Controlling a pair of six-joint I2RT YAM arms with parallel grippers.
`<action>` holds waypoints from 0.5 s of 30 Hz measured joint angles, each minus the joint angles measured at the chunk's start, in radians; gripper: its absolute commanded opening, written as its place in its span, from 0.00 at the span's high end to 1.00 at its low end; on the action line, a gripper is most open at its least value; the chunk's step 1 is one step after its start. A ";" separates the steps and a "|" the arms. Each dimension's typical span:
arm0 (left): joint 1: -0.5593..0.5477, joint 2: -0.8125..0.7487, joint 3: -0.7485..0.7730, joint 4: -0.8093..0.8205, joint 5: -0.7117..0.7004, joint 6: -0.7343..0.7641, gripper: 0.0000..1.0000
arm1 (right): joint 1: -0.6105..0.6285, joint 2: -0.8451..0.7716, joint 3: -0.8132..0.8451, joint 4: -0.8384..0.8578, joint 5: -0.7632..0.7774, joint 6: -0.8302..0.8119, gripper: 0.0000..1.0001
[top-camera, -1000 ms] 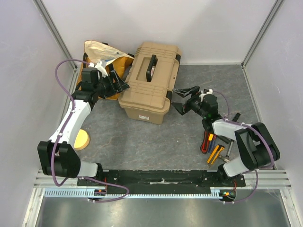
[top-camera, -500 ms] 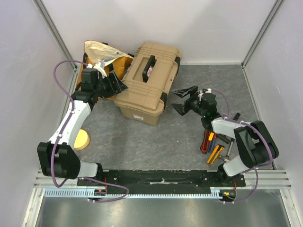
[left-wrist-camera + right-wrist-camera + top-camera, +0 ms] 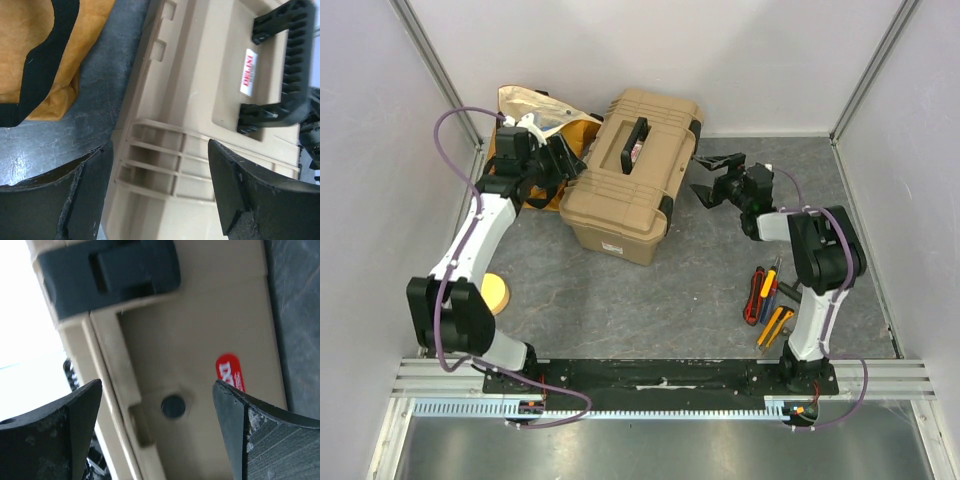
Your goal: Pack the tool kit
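Note:
The tan ribbed toolbox (image 3: 632,175) stands closed at the back middle of the floor, black handle (image 3: 634,145) on its lid. My left gripper (image 3: 565,160) is open, close against the box's left end; the left wrist view shows the ribbed corner (image 3: 165,165) between the jaws. My right gripper (image 3: 708,178) is open, close to the box's right end; the right wrist view shows the box side (image 3: 200,340), a black latch (image 3: 110,275) and a red sticker (image 3: 230,372). Red, yellow and black-handled hand tools (image 3: 767,300) lie on the floor at the front right.
An orange-yellow cloth bag (image 3: 535,130) with white paper lies behind the left gripper, also in the left wrist view (image 3: 40,55). A round tan disc (image 3: 493,295) lies at the left near the left arm. Walls and metal posts close in the back and sides.
The toolbox slid slightly toward the left. My right gripper swung back to the box's right end. My left gripper moved a little back along the box's left end.

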 measured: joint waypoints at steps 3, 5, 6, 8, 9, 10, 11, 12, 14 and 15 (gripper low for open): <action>0.000 0.065 0.000 0.023 0.019 0.012 0.18 | 0.000 0.101 0.096 0.006 0.026 0.014 0.02; 0.002 0.101 0.004 0.046 0.068 0.014 0.18 | 0.000 0.142 0.142 0.017 0.045 0.022 0.02; 0.003 0.113 0.013 0.057 0.076 0.020 0.18 | -0.001 0.159 0.165 0.027 0.053 0.026 0.02; 0.003 0.136 0.025 0.072 0.088 0.025 0.18 | -0.006 0.207 0.221 0.061 0.066 0.045 0.02; 0.003 0.151 0.030 0.084 0.105 0.025 0.18 | -0.007 0.230 0.242 0.089 0.066 0.060 0.02; 0.003 0.163 0.037 0.094 0.118 0.025 0.19 | -0.008 0.257 0.268 0.116 0.071 0.074 0.02; 0.003 0.171 0.040 0.100 0.129 0.025 0.19 | -0.008 0.280 0.286 0.137 0.073 0.090 0.02; 0.003 0.177 0.042 0.110 0.145 0.024 0.20 | -0.007 0.311 0.313 0.168 0.077 0.110 0.02; 0.004 0.183 0.042 0.120 0.169 0.023 0.20 | -0.008 0.371 0.361 0.210 0.080 0.146 0.02; 0.004 0.185 0.042 0.123 0.181 0.023 0.20 | -0.010 0.401 0.383 0.226 0.082 0.159 0.02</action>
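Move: The tool box's middle lies about 11 cm right of the left hand and 14 cm below; the box handle is 11 cm right of that hand and 3 cm ahead, the orange bag 6 cm left and 3 cm ahead. From the right hand, the box's middle is some 14 cm left, level fore-and-aft, 5 cm lower; its far latch is 14 cm ahead, 2 cm left, its near latch 7 cm back, 6 cm left. Right hand, open, slides forward about 10 cm towards the far latch; left sinks forward-right some 5 cm onto the lid. ##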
